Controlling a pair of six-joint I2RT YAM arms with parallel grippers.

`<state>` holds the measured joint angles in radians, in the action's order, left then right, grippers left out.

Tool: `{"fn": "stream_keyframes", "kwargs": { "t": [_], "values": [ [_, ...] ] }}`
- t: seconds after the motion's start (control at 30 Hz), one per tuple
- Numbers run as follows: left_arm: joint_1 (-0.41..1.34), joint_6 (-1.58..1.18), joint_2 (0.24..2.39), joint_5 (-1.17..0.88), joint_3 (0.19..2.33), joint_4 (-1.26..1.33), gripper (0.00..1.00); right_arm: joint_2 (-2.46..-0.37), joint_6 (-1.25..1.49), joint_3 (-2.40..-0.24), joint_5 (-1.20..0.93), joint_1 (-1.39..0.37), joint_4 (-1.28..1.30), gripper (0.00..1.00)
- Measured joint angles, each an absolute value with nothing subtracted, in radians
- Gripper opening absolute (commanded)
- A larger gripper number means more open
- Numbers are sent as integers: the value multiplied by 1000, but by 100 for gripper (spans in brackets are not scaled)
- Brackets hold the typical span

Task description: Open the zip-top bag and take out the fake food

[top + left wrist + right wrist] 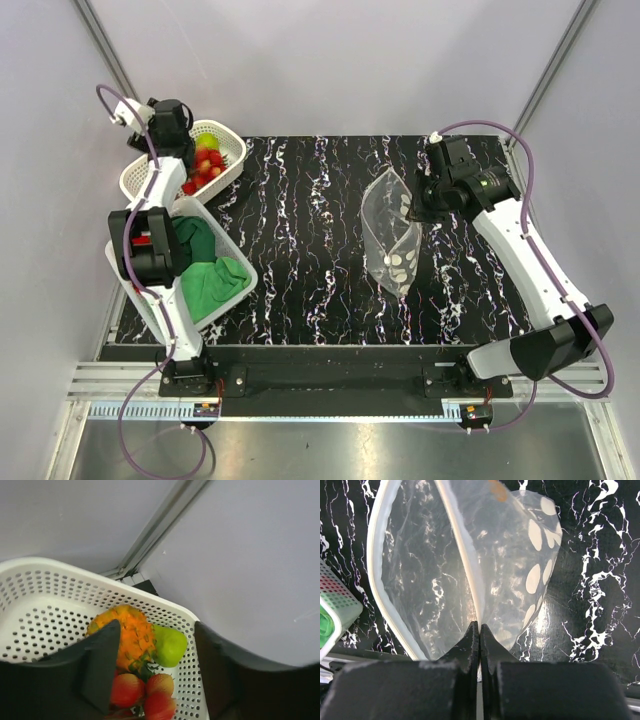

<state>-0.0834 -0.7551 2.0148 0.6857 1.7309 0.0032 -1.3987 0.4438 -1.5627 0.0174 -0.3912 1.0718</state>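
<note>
The zip-top bag (392, 235), clear with white dots, stands open on the black marbled table. My right gripper (418, 208) is shut on its upper edge. In the right wrist view the jaws (479, 625) pinch the white zip strip (460, 545), and the bag (420, 570) looks empty. The fake food (205, 165) lies in a white perforated basket (232, 150) at the far left. My left gripper (185, 140) hovers over it, open (157, 630). Below its fingers lie an orange bumpy piece (127, 630), a green pear (170, 647) and red fruits (160, 700).
A second white basket (245, 290) holding green cloth (215, 275) stands at the table's near left, beside the left arm; its corner shows in the right wrist view (335, 610). Grey walls and metal frame posts close in behind the far basket (45, 610).
</note>
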Motion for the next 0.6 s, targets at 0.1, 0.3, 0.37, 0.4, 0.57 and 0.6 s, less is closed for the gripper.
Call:
{"fn": "stream_keyframes", "kwargs": {
  "t": [0.1, 0.3, 0.37, 0.4, 0.57, 0.6],
  "values": [
    [-93, -773, 2013, 666, 1718, -56, 99, -1416, 443, -1580, 18, -386, 1077, 0],
    [-68, -803, 1949, 541, 1664, -155, 99, -1467, 437, -1648, 38, -376, 1097, 0],
    [-38, -812, 1898, 491, 1632, -181, 99, -1492, 432, -1677, 54, -371, 1103, 0],
    [-23, -812, 1877, 467, 1622, -191, 99, -1505, 429, -1690, 66, -367, 1106, 0],
    [120, -794, 1761, 300, 1591, -196, 99, -1551, 395, -1735, 141, -339, 1142, 0],
    [149, -785, 1734, 273, 1572, -191, 99, -1559, 385, -1746, 160, -330, 1152, 0]
  ]
}}
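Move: The empty zip-top bag hangs from the right hand, its middle about 12 cm below that hand, 4 cm back and 3 cm to its left. From the left hand, already half open over the white basket, the bag lies some 56 cm right, 32 cm back and 13 cm lower. In the basket, about 20 cm below the left hand, are the red fruit bunch 9 cm back and 12 cm right, the green fruit 1 cm ahead and 11 cm right, and the pineapple 4 cm back and 3 cm right. The right fingers keep their pinch on the bag's edge while that hand carries it some 4 cm forward, veering right by about as much towards the end. The empty left hand finishes opening wide and dips about 3 cm, then sweeps ever faster to the right, about 20 cm with a slight draw back and a rise, out of the basket towards the bag, turning some 35 degrees clockwise. ##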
